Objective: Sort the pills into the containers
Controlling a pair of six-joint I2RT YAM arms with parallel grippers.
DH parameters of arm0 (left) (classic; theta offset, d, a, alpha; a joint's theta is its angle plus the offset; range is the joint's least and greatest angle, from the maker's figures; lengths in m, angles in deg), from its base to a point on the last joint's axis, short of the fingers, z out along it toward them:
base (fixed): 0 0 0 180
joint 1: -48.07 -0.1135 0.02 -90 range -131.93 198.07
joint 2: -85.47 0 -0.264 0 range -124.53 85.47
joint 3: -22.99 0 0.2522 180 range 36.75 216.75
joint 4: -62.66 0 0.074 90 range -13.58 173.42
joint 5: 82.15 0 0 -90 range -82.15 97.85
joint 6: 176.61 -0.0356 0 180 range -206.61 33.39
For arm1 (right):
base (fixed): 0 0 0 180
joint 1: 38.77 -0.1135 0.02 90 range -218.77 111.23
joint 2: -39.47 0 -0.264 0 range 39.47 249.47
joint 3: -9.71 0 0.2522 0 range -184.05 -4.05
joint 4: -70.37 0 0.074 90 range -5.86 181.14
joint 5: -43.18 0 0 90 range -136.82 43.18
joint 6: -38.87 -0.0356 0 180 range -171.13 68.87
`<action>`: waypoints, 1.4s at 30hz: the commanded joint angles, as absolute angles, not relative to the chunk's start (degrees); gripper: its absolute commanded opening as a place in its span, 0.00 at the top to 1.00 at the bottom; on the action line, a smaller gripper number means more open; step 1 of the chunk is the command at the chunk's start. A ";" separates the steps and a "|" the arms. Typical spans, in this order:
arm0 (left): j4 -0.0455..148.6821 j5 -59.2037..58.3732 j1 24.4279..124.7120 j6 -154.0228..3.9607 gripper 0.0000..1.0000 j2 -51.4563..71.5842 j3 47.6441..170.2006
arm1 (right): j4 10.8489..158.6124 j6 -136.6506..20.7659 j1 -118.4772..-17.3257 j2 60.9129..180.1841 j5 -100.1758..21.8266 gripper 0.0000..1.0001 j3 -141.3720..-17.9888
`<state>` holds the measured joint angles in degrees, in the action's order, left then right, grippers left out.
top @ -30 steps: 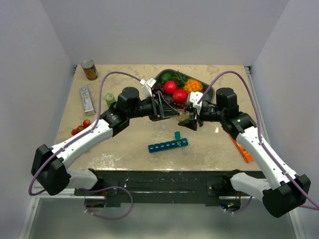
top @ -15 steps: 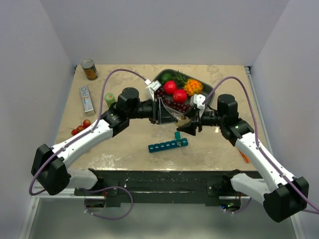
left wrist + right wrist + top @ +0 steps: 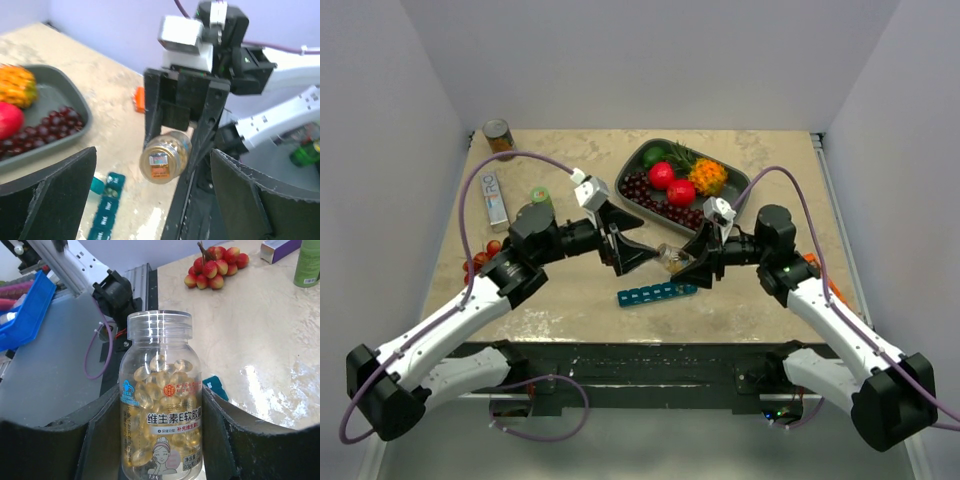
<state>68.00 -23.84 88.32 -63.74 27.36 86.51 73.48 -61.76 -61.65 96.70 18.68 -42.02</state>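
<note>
A small clear bottle [image 3: 161,415] full of tan-yellow pills [image 3: 162,377] is clamped between the pads of my right gripper [image 3: 161,440]. That gripper [image 3: 688,262] holds the bottle [image 3: 672,258] on its side, well above the teal containers strip [image 3: 657,294]. The bottle's far end [image 3: 165,159] faces my left gripper [image 3: 154,165], whose fingers stand wide apart on either side and touch nothing. From above, my left gripper [image 3: 635,258] sits just left of the bottle. At the strip's right end one compartment [image 3: 111,190] stands open with pills inside.
A grey fruit tray [image 3: 740,190] with cherries and red fruit lies behind the grippers. A can [image 3: 499,139], a white box [image 3: 494,197], a green bottle [image 3: 539,197] and loose cherries [image 3: 480,258] sit to the left. An orange box [image 3: 818,268] lies on the right.
My left gripper opened wider and drew back toward the left and near side. My right gripper carried the bottle leftward and nearer, over the strip.
</note>
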 commanded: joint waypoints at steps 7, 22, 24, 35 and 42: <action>65.46 -22.11 73.75 -40.68 0.00 31.87 85.46 | 101.85 -30.15 -60.75 96.59 10.76 1.00 -55.71; 55.41 -28.28 78.91 -19.81 0.06 19.83 84.30 | 108.92 -16.76 -60.92 99.58 3.28 1.00 -62.40; 56.64 -26.70 80.85 -20.69 0.06 19.03 84.91 | 108.83 -17.11 -60.92 99.85 3.54 1.00 -62.49; 59.37 -24.06 85.77 -24.38 0.23 13.23 89.40 | 107.16 -18.69 -61.36 100.03 2.93 1.00 -61.70; 59.20 -26.08 87.27 -25.61 0.35 10.06 91.68 | 106.46 -19.57 -61.54 99.67 2.84 1.00 -60.74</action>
<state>60.28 -24.91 86.13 -23.67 11.25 88.35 109.24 -18.81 -61.12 100.22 3.16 -59.66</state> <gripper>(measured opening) 0.669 0.556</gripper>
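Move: The lid of the softgel bottle sits about 4 cm to the right of the left hand, 2 cm back and 2 cm lower. From the right hand, which already grips the bottle, the lid is some 4 cm to the left and level. From the left hand, the teal pill organizer is roughly 8 cm back, 2 cm right and 22 cm below. The small teal box is 3 cm back and 6 cm right, the fruit tray 17 cm ahead and 9 cm right, both about 20 cm down. The bottle, still gripped, is carried about 5 cm forward and a little right by the right hand, which turns it some 30 degrees so the lid end dips, then holds it there. The wide-open left hand swings forward, left and up clear of it, tips down about 40 degrees, then comes back right and down over the lid, its fingers closing by a third on either side. ##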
